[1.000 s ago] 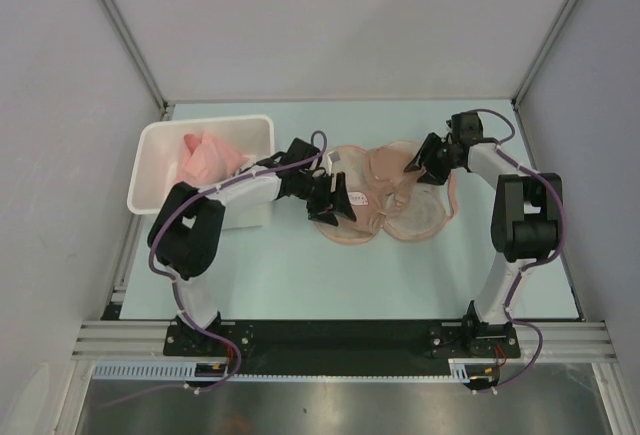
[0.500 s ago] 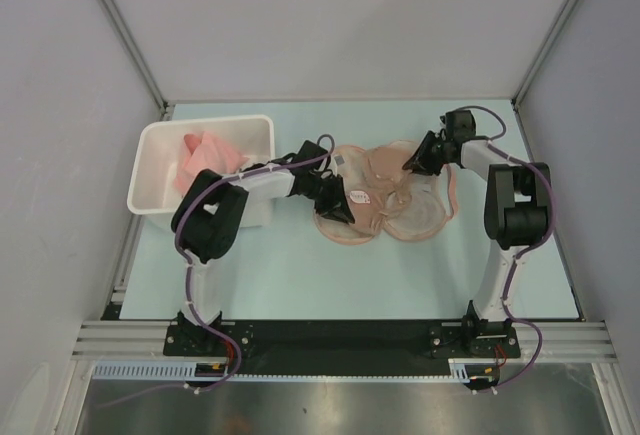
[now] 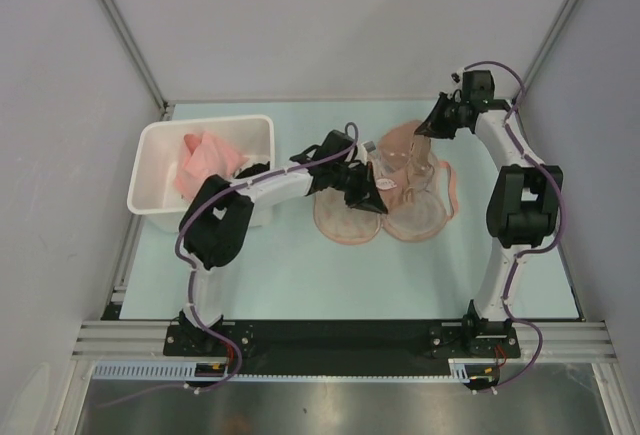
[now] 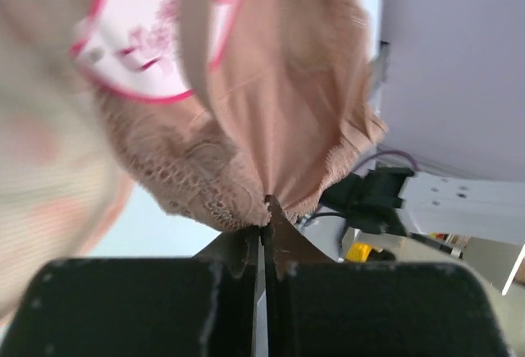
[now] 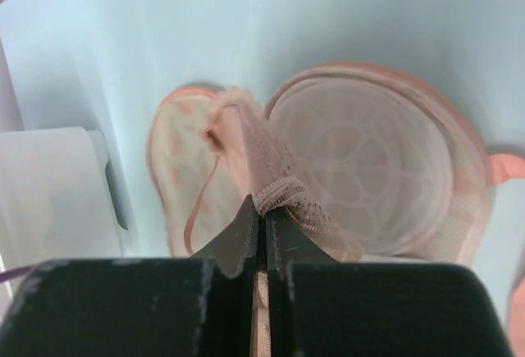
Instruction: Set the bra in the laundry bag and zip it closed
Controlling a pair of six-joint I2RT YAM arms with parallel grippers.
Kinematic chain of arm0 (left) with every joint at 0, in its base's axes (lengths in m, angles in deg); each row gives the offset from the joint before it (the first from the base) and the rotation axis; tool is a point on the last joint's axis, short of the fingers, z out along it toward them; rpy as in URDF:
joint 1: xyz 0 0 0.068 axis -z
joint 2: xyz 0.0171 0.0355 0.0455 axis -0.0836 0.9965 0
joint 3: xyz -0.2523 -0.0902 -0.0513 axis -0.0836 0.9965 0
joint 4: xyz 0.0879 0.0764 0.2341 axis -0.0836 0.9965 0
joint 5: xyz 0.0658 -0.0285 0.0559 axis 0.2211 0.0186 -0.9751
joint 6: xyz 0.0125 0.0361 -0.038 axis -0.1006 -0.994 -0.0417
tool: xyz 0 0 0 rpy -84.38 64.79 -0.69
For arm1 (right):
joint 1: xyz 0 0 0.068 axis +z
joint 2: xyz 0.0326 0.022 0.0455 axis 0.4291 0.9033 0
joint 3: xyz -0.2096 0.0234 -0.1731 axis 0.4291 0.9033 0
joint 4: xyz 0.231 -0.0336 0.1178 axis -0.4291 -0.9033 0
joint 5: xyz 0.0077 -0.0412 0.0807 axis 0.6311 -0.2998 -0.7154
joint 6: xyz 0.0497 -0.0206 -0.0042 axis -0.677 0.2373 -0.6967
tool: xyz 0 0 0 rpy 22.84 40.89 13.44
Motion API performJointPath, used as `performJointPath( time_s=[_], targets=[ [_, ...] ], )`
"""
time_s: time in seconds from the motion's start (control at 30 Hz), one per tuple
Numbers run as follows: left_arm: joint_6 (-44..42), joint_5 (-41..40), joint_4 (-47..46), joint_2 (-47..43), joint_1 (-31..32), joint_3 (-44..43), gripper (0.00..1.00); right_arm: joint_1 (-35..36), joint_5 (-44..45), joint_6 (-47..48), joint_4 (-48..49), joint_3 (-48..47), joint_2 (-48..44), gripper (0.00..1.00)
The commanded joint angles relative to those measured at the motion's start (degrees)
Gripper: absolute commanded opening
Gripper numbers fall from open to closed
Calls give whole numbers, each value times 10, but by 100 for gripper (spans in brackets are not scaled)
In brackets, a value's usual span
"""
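The beige lace bra (image 3: 400, 153) hangs stretched between my two grippers, lifted off the table. My left gripper (image 3: 366, 188) is shut on its left lace edge (image 4: 246, 168), with a small pale tag (image 3: 384, 184) dangling beside it. My right gripper (image 3: 426, 127) is shut on the bra's lace band (image 5: 283, 193) at the back right. Below them the laundry bag (image 3: 345, 220) lies open on the table, its two round lobes side by side. In the right wrist view its white-lined lobe (image 5: 369, 160) shows under the hanging bra.
A white plastic bin (image 3: 200, 122) holding a pink cloth (image 3: 205, 155) stands at the left, close to my left arm. An orange-pink strip (image 3: 455, 190) curves along the bag's right side. Grey walls close in the back and sides.
Both grippers have shut on the bra. The right gripper rose toward the back right, the left moved right, and the bra came up off the open bag.
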Motion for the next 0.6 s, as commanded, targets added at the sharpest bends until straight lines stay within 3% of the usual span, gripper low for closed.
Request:
performJointPath(
  time_s=[0.0,0.2,0.57],
  targets=[
    [40,26,-30,-10,44,-65,0,-20,-20,73,-83,-22,-22,0],
    [54,4,-35,39,68,-79,0,-30,-72,122,-69,11,-13,0],
    [55,-22,-25,121,71,-133,0,-30,-110,137,-85,-37,92,0]
  ],
)
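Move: The bra is already pinched at one end in each hand. Its place, the mesh half of the laundry bag, is centred about 14 cm ahead and 9 cm right of the left hand, roughly 8 cm below. From the right hand that middle is some 8 cm back, with no sideways offset, and 11 cm down. The patterned flap lies 13 cm ahead and 8 cm left of the left hand; the orange strap is 8 cm back and 9 cm right of the right hand. The bra stays pinched between both shut grippers and is carried over the bag's mesh half. The left hand takes its end about 6.5 cm right in a shallow arc, first rising 4 cm, then sinking well below its starting height, easing slightly back. The right hand lowers the far end about 5.5 cm and draws it a little back and right, turning some 10 degrees counter-clockwise. ##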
